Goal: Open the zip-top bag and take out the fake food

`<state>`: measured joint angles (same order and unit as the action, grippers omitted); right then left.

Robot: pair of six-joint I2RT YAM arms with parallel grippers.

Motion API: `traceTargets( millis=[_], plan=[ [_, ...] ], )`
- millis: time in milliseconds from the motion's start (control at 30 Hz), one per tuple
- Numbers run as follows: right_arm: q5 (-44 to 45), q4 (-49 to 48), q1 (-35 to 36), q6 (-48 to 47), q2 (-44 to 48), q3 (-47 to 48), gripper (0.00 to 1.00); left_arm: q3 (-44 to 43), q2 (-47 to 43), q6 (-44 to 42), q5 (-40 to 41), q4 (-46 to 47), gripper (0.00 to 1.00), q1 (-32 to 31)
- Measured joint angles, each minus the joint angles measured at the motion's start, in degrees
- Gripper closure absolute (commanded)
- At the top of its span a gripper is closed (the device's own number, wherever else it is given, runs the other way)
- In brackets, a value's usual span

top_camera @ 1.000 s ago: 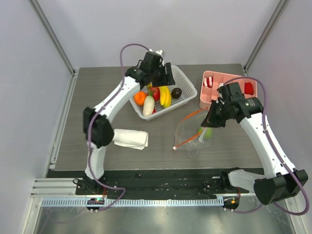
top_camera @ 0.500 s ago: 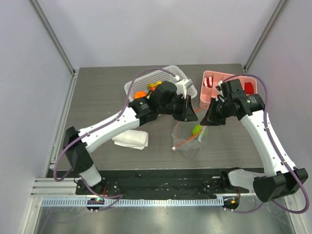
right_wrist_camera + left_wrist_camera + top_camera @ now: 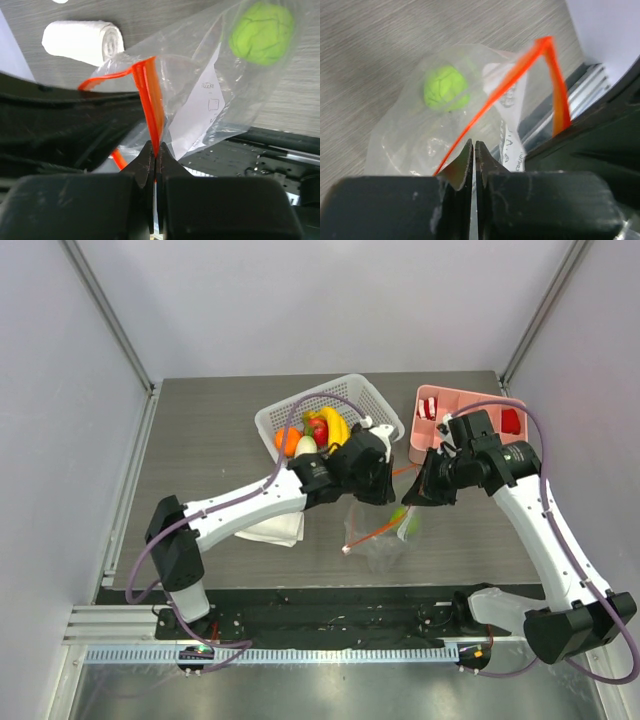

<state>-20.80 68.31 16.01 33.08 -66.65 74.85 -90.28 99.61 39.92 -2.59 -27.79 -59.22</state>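
Note:
The clear zip-top bag point(image 3: 378, 540) hangs open between my two grippers over the table, with a green apple point(image 3: 400, 514) inside it. My right gripper point(image 3: 415, 495) is shut on the orange zip strip point(image 3: 150, 90), which enters between its fingertips. My left gripper point(image 3: 380, 490) is at the opposite lip. Its jaws are pressed together, and the other half of the strip point(image 3: 490, 100) runs taut to its left finger. The apple point(image 3: 446, 88) lies beyond those fingers. The rest of the fake food, bananas point(image 3: 335, 428), an orange point(image 3: 288, 440) and a red apple point(image 3: 318, 430), lies in the white basket point(image 3: 300, 398).
A pink compartment tray point(image 3: 450, 400) holding red-and-white striped pieces point(image 3: 428, 410) stands at the back right, close to the right arm. A rolled white cloth point(image 3: 265, 530) lies under the left forearm. The basket stands just behind the left gripper.
The left arm swung from over the basket down to the bag's mouth and its jaws closed. The bag and the apple shifted slightly left. The right gripper kept its grip.

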Motion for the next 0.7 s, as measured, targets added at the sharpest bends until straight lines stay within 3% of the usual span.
traceTargets(
  millis=[333, 700],
  plan=[
    [-3.3, -3.7, 0.8, 5.7, 0.8, -2.4, 0.99, -1.3, 1.0, -3.0, 18.1, -4.2, 1.0, -7.9],
    [-4.5, -5.3, 0.7, 7.4, 0.8, -3.4, 0.99, 6.7, 3.1, -5.0, 23.1, 5.9, 1.0, -7.9]
  ],
)
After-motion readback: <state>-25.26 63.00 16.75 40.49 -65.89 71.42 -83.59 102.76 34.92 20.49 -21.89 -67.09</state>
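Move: The green fake food, still in the bag, lies some 6 cm to the left hand's right, about level in forward reach and about 16 cm lower. The zip's free end is about 8 cm back and 8 cm left of that hand, 11 cm below, and the white basket's middle some 22 cm ahead and 12 cm left, 18 cm below. From the right hand, which pinches the orange lip, the green food is about 2 cm ahead, neither left nor right, and 16 cm down. The bag's open mouth, still held by the right fingers on the orange lip, takes the left hand's shut fingers from above. The left hand eases back about 2 cm, then comes forward again while sinking about 6 cm between the lips towards the green food, its fingers swinging some 20 degrees to point more forward. The right hand shifts about 2 cm left, keeping its pinch. ##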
